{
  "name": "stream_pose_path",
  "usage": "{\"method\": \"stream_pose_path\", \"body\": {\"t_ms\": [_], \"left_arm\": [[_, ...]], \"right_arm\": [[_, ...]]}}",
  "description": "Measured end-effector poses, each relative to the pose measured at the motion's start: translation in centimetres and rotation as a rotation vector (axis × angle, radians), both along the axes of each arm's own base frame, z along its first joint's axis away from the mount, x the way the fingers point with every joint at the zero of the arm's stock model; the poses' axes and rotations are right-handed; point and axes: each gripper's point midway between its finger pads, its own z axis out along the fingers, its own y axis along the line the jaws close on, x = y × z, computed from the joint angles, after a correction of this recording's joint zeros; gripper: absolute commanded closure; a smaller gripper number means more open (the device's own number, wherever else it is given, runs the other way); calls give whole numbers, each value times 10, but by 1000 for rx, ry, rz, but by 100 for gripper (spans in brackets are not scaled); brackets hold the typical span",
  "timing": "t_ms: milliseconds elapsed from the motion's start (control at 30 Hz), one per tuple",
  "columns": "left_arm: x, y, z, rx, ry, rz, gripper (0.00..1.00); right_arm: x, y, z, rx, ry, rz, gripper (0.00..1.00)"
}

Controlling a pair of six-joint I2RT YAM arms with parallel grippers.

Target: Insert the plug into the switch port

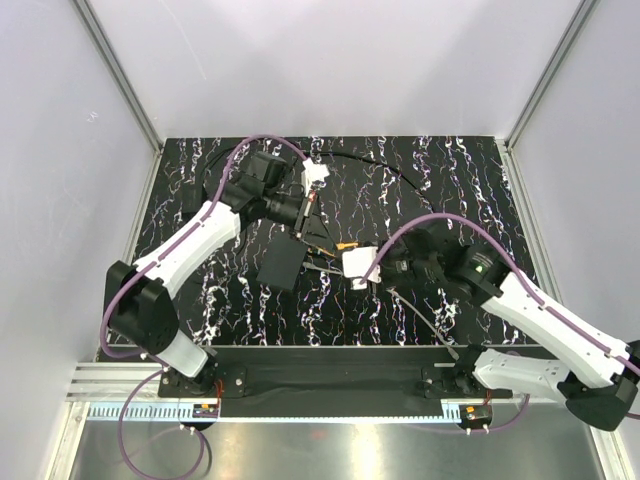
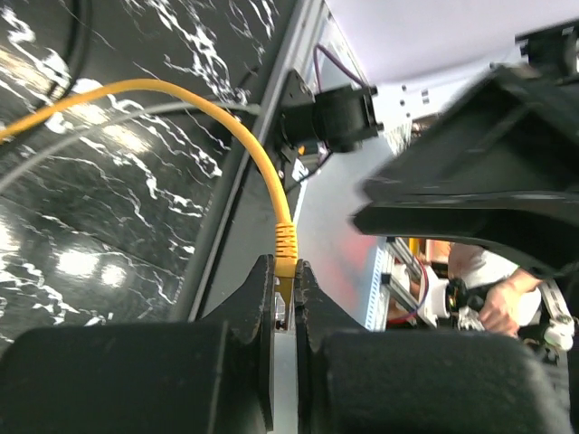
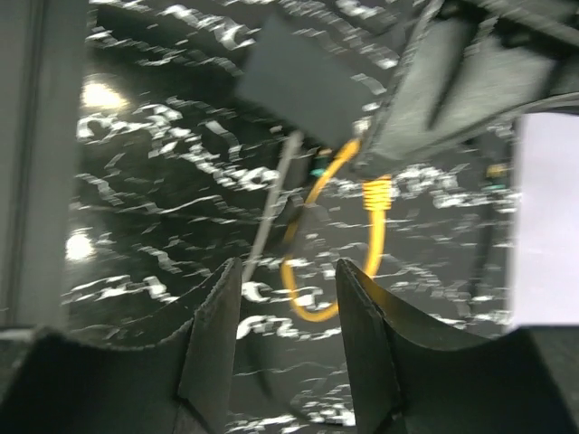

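Observation:
My left gripper point(image 2: 285, 267) is shut on the yellow plug point(image 2: 286, 242), pinching it between its fingertips. The plug's yellow cable point(image 2: 226, 108) arcs away over the marbled table. In the right wrist view the same plug point(image 3: 376, 192) hangs under the left gripper point(image 3: 452, 81), just right of the flat black box point(image 3: 308, 77). The switch port on the box's thin edge is too blurred to make out. My right gripper point(image 3: 289, 271) stands open and empty, short of the cable's loop point(image 3: 308, 312). From above, the box point(image 1: 280, 266) lies below the left gripper point(image 1: 308, 235).
A grey cord point(image 3: 271, 217) runs from the box toward the right gripper. A thin black cord point(image 1: 370, 165) curves across the back of the table. Metal frame posts and white walls border the black marbled table point(image 1: 450, 190).

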Motion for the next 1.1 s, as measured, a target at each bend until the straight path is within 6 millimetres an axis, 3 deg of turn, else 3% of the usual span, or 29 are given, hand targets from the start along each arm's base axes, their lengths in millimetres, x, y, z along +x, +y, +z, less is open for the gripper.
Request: {"method": "stream_pose_path", "body": {"t_ms": [167,400,733,1000,1100], "left_arm": [[-13,-5,-2,3,11,-41,100],[-27,-5,-7,-6,53,-62,100],[-31,-7,-4,-45,103,-72,100],[-33,-8,0,-69,112,-86,100],[-35,-7,-1,-74,119,-91,100]], "right_arm": [[-5,1,-17,-38,82,-2,52],[-2,4,-15,-29,85,-15,54],[7,10,-13,-26,41,-5,56],[14,19,-16,-32,17,17,73],[16,20,-14,-28,1,21,89]]}}
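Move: Ahead of the half-open right fingers, about 5 cm forward and 3 cm to their left, roughly 1 cm lower, is the yellow cable just behind the boot of the plug. The left fingers already grip that plug, so the same bit of cable lies some 3 cm to the left hand's right, 1 cm back and 1 cm down. From the right hand, the switch lies on the table about 17 cm left, 5 cm forward and 20 cm below; the grey cable's end is about 6 cm nearer on its right side. Bringing the plug back towards the right hand, the left arm travels about 3.5 cm towards the base with a slight wrist turn, its fingers still shut on it. The right hand first sinks nearly 2 cm, then eases about 2 cm forward and 2 cm left to the yellow cable right behind the boot, its half-open fingers closing almost shut around it late on. ##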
